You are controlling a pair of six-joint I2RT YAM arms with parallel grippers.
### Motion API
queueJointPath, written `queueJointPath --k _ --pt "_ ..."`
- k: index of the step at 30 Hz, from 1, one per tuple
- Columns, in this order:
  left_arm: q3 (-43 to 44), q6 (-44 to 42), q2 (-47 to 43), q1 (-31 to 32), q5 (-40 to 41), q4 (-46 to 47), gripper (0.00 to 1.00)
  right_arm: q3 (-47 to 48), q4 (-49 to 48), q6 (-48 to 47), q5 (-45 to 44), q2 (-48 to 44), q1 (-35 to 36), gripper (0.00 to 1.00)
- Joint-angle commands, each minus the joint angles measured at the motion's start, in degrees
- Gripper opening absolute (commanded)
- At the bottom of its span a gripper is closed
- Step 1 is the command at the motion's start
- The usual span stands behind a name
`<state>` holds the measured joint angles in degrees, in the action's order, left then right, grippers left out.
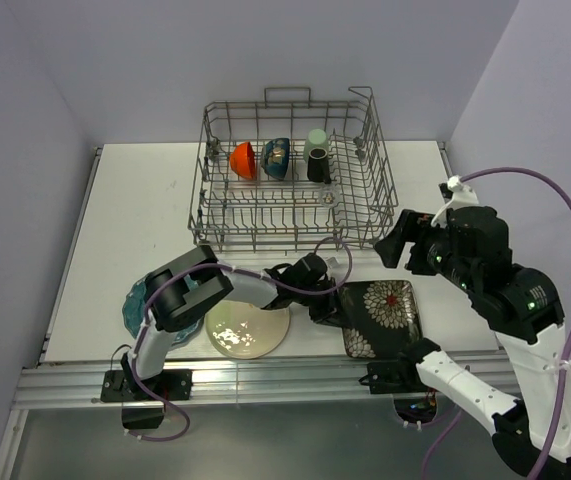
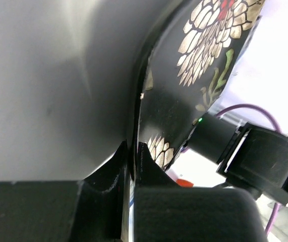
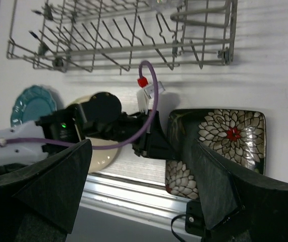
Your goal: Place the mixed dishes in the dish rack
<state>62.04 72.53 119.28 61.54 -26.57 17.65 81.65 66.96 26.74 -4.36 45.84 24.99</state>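
The black square floral plate [image 1: 383,315] lies near the table's front edge. My left gripper [image 1: 331,306] is shut on its left rim. In the left wrist view the rim [image 2: 204,45] runs between the two closed fingertips of my left gripper [image 2: 132,146]. My right gripper [image 1: 406,246] hangs open above the plate's far right corner, holding nothing. Its wrist view shows the right gripper [image 3: 141,146] over the plate [image 3: 229,133] and the left gripper [image 3: 159,143]. The dish rack [image 1: 295,215] holds a red-orange bowl [image 1: 244,159], a dark bowl [image 1: 276,158], a pale green cup [image 1: 316,139] and a black mug [image 1: 318,167].
A cream round plate [image 1: 248,332] lies left of the floral plate, partly under the left arm. A teal scalloped plate [image 1: 133,302] sits further left, mostly hidden by that arm. The table's metal front rail [image 1: 265,375] runs just below the plates.
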Motion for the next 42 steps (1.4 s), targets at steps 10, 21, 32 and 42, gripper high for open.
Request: queueJointPath --k 10,21,32,42 --pt "3.3 -17.9 -15.6 -3.5 -2.8 -37.1 0.0 -10.5 -2.0 -4.4 2.7 -4.2 3.9 0.84" --pt "2.1 -19.4 -25.8 -5.4 -5.8 -47.4 0.0 -4.6 -3.8 -7.1 -0.9 4.9 13.9 0.83" --pt "-4.8 -16.4 -32.3 -11.4 -14.0 -45.1 0.0 -11.5 -4.1 0.1 -10.1 5.7 35.5 0.83" --pt "-5.7 -13.3 -34.3 -14.3 -21.4 -45.2 0.0 -12.7 -1.3 10.4 -20.6 14.9 60.3 0.83"
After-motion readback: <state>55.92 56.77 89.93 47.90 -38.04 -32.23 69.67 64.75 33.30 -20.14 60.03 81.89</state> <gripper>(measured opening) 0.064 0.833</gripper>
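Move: The square flowered plate sits edge-on in the left fingers, its middle about 10 cm to their right and level with them. The cream round plate lies some 23 cm left and 3 cm back of the left hand, and the dish rack's middle is roughly 38 cm ahead, 11 cm left and slightly higher. From the open right hand, the flowered plate is about 31 cm below, 4 cm back and 3 cm right. Still pinching the flowered plate by its left edge, the left hand carries it about 16 cm left towards the cream plate while rising some 8 cm, fingers tipping steeper. The right hand, staying open, first sinks, then swings left and finally back as well, coming down about 11 cm in all towards the flowered plate and turning some 40 degrees counter-clockwise. ##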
